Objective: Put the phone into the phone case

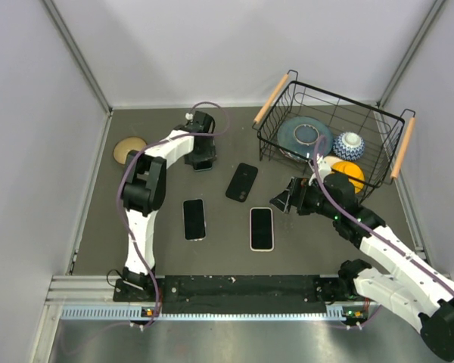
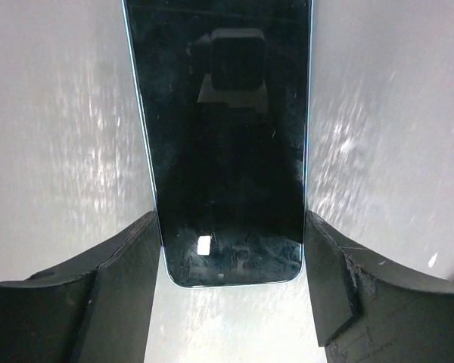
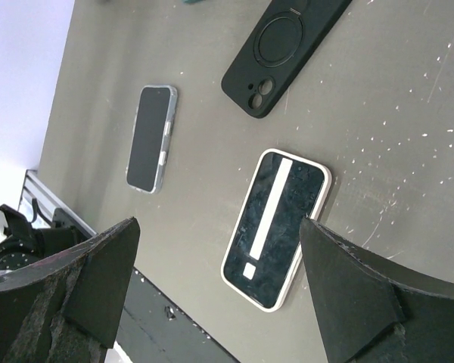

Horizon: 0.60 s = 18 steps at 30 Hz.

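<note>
A phone [image 2: 227,151] with a dark screen and a pale blue rim lies flat left of centre on the table, mostly hidden under my left gripper [image 1: 203,160] in the top view. In the left wrist view both black fingers [image 2: 129,272] press against its long sides near the bottom corners, so the left gripper [image 2: 231,219] is shut on it. The empty black phone case [image 1: 242,181] lies a little to its right, its back with the ring facing up [image 3: 284,49]. My right gripper [image 1: 286,198] hovers open and empty [image 3: 219,223] further right.
A phone in a grey case [image 1: 194,218] and a phone in a white case [image 1: 262,228] lie near the front. A black wire basket [image 1: 329,94] at the back right holds a plate, a bowl and an orange bowl. A tan disc [image 1: 129,150] sits by the left wall.
</note>
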### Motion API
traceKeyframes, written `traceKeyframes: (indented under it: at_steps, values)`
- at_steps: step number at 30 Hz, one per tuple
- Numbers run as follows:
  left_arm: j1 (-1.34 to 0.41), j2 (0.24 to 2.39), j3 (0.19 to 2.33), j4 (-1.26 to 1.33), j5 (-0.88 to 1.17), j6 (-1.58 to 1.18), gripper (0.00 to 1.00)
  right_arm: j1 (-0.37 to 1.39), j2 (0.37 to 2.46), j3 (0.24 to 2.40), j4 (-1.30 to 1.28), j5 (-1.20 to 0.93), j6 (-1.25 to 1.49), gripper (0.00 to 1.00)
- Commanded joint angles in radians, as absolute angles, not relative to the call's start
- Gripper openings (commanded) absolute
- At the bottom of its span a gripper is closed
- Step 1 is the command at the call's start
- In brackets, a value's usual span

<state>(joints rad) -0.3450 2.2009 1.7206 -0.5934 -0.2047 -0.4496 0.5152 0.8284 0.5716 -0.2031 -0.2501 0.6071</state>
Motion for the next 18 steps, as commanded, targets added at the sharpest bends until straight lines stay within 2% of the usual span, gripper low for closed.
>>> traceKeyframes:
  at_steps: [1,7,10,18]
  values:
    - [-0.341,2.035,1.590,-0.629,-0.132,-0.417,0.27,0.526,0.802,0.571,-0.143,-0.259,0.635,0.87]
    - [-0.347,1.800,1.334,-0.548,-0.037,-0.385,0.06,0.526,0.804,0.552,-0.124,-0.272,0.646,0.87]
    - [-0.365,1.665,1.193,-0.485,0.027,-0.362,0.00,0.526,0.805,0.552,-0.124,-0.279,0.646,0.87]
    - [-0.435,1.436,0.967,-0.408,0.121,-0.367,0.00,0.525,0.801,0.529,-0.120,-0.276,0.641,0.87]
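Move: The left hand, down close to the table, already pinches the phone by its long edges near the near end. The black phone case lies about 17 cm to its right and 9 cm back, at nearly the same height; the clear-cased phone is some 23 cm straight back, and the white-cased phone about 27 cm back and 24 cm right. From the right hand, the black phone case lies roughly 17 cm ahead, 15 cm left and 15 cm below. The left hand keeps its pinch on the phone's long edges and pulls it back fast, about 17 cm, passing the black phone case on that case's left and heading for the far end of the clear-cased phone. It stays low at first, then climbs some 5 cm over the second half while the wrist turns about 15 degrees clockwise and the hand's left side dips a little. ##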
